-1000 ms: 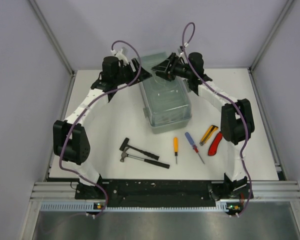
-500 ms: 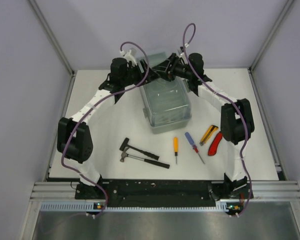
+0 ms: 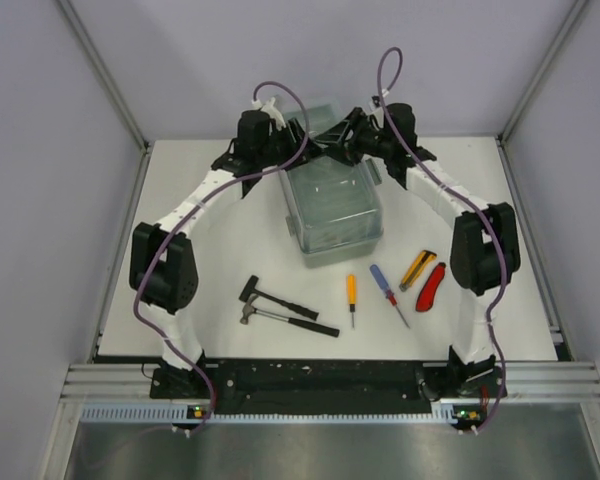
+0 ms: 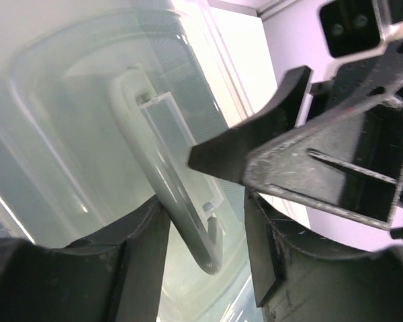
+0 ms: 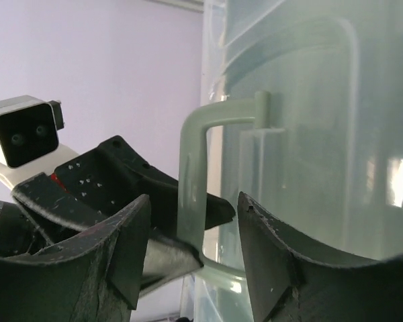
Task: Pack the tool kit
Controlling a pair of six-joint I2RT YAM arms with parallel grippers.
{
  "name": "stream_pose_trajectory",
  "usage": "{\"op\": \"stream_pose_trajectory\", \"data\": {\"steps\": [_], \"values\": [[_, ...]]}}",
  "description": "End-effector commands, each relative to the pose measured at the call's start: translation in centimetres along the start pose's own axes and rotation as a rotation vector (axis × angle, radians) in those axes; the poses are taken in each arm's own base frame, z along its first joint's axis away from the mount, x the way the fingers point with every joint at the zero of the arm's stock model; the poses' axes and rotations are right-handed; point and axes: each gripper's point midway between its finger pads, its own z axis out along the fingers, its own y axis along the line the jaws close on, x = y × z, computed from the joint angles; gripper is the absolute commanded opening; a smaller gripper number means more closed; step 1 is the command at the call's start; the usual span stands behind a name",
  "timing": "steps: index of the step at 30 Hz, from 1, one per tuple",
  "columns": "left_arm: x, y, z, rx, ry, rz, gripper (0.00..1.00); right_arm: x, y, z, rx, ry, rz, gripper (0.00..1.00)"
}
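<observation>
The grey-green toolbox (image 3: 332,212) with its translucent lid stands shut at the table's middle back. Both grippers meet over its far end, at the top handle (image 4: 178,201) (image 5: 191,168). My left gripper (image 3: 302,140) (image 4: 205,215) is open around the handle bar, which lies close to one finger with a clear gap to the other. My right gripper (image 3: 342,136) (image 5: 193,201) is open too, with the handle's upright between its fingers and a gap on each side. Two hammers (image 3: 280,308), an orange screwdriver (image 3: 351,296), a blue screwdriver (image 3: 387,292), a yellow cutter (image 3: 417,268) and a red cutter (image 3: 431,287) lie in front of the box.
The white table is walled in by grey panels with metal posts (image 3: 105,75) on both sides. The two arms arch over the table's left and right sides. A black rail (image 3: 310,378) runs along the near edge.
The left arm has swung right until its gripper straddles the handle, and its jaws have narrowed. The right arm has shifted slightly right. Toolbox and tools have not moved.
</observation>
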Motion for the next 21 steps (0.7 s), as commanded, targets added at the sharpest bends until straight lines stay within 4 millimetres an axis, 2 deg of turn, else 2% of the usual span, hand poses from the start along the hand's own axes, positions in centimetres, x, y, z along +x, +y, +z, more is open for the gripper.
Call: {"op": "stream_pose_trajectory", "data": {"steps": [1, 3, 6, 8, 11, 14, 17, 21], "values": [[0.1, 1.0, 0.6, -0.049, 0.009, -0.028, 0.48, -1.6, -0.8, -3.6, 0.136, -0.061, -0.019, 0.55], [0.1, 1.1, 0.8, -0.054, 0.012, -0.035, 0.42, -2.3, -0.4, -5.0, 0.161, -0.096, -0.05, 0.55], [-0.3, 0.6, 1.0, -0.047, 0.013, -0.035, 0.26, -3.2, 0.5, -7.3, 0.212, -0.153, -0.121, 0.55], [-1.2, -0.5, 1.0, -0.02, 0.013, -0.023, 0.02, -3.5, 0.4, -8.5, 0.248, -0.179, -0.162, 0.56], [-3.8, -3.4, 0.1, 0.039, -0.017, 0.047, 0.0, -3.8, -0.4, -10.1, 0.304, -0.212, -0.189, 0.57], [-6.8, -7.4, -1.4, 0.132, -0.077, 0.109, 0.0, -3.8, -1.7, -11.2, 0.364, -0.239, -0.206, 0.57], [-9.1, -10.6, -3.1, 0.203, -0.13, 0.144, 0.0, -3.6, -3.8, -12.1, 0.447, -0.248, -0.227, 0.57], [-11.3, -11.8, -4.9, 0.232, -0.187, 0.142, 0.0, -2.7, -6.8, -13.2, 0.55, -0.238, -0.255, 0.57]]}}
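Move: The toolbox handle runs between the left hand's open fingers; its middle is about 3 cm ahead of that hand, dead in line sideways and 1 cm lower. The right hand's half-open fingers straddle the same handle, its middle about 2 cm ahead and 2 cm left, level in height. From the right hand the open latch on the box's right side is roughly 11 cm right, 4 cm back and 6 cm down. Rightward and slightly back, the right hand draws its half-open fingers off the handle and goes about 12 cm towards the right latch, turning clockwise, its left side dropping, and sinking a little at the end. The left hand dips 1 cm as its fingers shut and pinch the handle's near part, tips down some 10 degrees, then lifts about 3 cm with that grip. ##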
